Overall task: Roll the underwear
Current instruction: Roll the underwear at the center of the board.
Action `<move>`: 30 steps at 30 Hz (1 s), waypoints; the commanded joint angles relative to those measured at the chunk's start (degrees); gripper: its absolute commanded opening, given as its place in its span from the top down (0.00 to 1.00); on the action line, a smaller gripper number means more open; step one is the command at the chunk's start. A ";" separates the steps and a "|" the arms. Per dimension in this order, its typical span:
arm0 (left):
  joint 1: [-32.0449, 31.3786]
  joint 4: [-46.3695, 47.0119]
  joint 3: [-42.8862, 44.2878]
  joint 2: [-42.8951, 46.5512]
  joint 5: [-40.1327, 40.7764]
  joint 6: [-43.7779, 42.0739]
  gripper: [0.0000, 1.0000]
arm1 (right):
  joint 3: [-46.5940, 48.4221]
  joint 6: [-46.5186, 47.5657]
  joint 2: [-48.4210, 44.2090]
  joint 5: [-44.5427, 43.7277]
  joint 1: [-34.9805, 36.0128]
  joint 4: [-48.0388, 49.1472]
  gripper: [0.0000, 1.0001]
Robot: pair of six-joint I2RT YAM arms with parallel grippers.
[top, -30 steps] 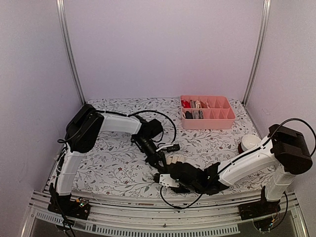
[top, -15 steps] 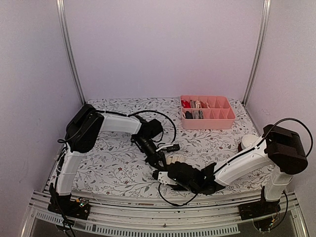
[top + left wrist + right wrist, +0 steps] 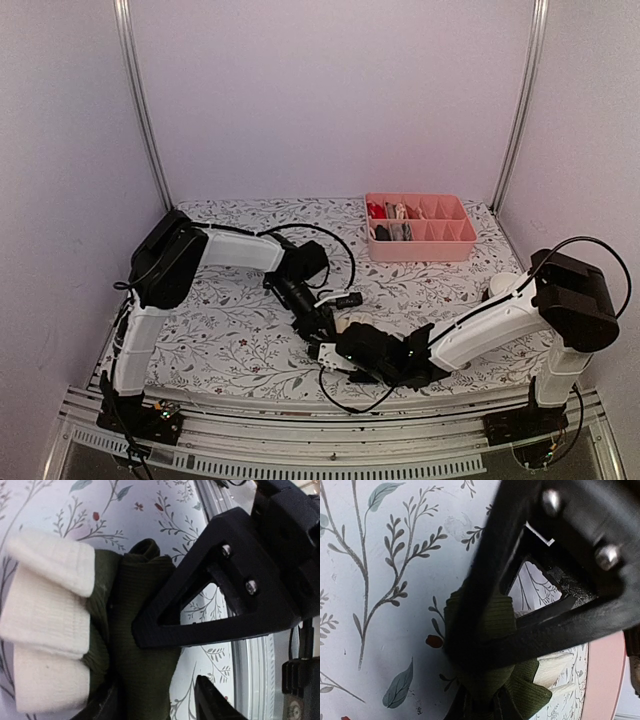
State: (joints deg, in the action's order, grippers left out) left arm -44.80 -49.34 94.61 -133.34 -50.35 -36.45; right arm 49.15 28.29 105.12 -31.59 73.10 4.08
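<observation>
The dark olive underwear (image 3: 135, 605) lies bunched on the floral table, with a whitish ribbed part (image 3: 45, 620) folded along its side; from above it shows as a pale bundle (image 3: 352, 322). My left gripper (image 3: 155, 695) (image 3: 322, 328) stands open around the olive cloth, with a gap at its right finger. My right gripper (image 3: 482, 702) (image 3: 338, 352) is shut on the olive underwear (image 3: 495, 625), pinching a fold. Each gripper's black finger crosses the other wrist view, since the two meet at the cloth.
A pink divided tray (image 3: 420, 247) stands at the back right, with red, whitish and dark rolled cloths in its left compartments (image 3: 388, 212). The table's near rail (image 3: 300, 450) runs just in front of the grippers. Black cables loop beside the left arm.
My right gripper has slid left onto the cloth and shut on the olive fold. My left gripper, shut before, has opened its jaws around the same cloth.
</observation>
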 commanded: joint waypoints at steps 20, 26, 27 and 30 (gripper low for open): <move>2.02 42.01 -38.52 34.38 23.61 -4.06 0.02 | 7.39 -11.72 0.74 38.91 -14.27 -19.32 0.96; 0.84 53.31 -47.69 40.28 26.60 -7.82 0.05 | 11.79 -13.06 5.45 53.65 -19.93 -25.52 0.96; 0.21 54.79 -48.54 40.48 27.65 -8.66 0.06 | 12.49 -13.25 6.24 55.97 -20.63 -26.54 0.96; -3.06 59.16 -50.86 40.57 31.88 -11.22 0.07 | 14.16 -13.40 8.10 64.00 -22.41 -29.15 0.95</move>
State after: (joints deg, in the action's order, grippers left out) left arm -44.23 -0.32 46.54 -93.49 -23.81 -43.11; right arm 63.11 16.36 108.09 18.44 52.36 -14.85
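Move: The underwear, already a dark roll with white waistband, is pinched by the right fingers, its middle about 2 cm ahead, 2 cm to their right and level with them. From the left hand, whose fingers are already parting beside it, its middle is roughly 1 cm ahead and 3 cm right at the same height. The pink box stands some 27 cm ahead and 20 cm right of the right hand. Left fingers spread wide, leaving the roll about 7 cm leftward and rising; right keeps pinching, tipping down some 45 degrees. ##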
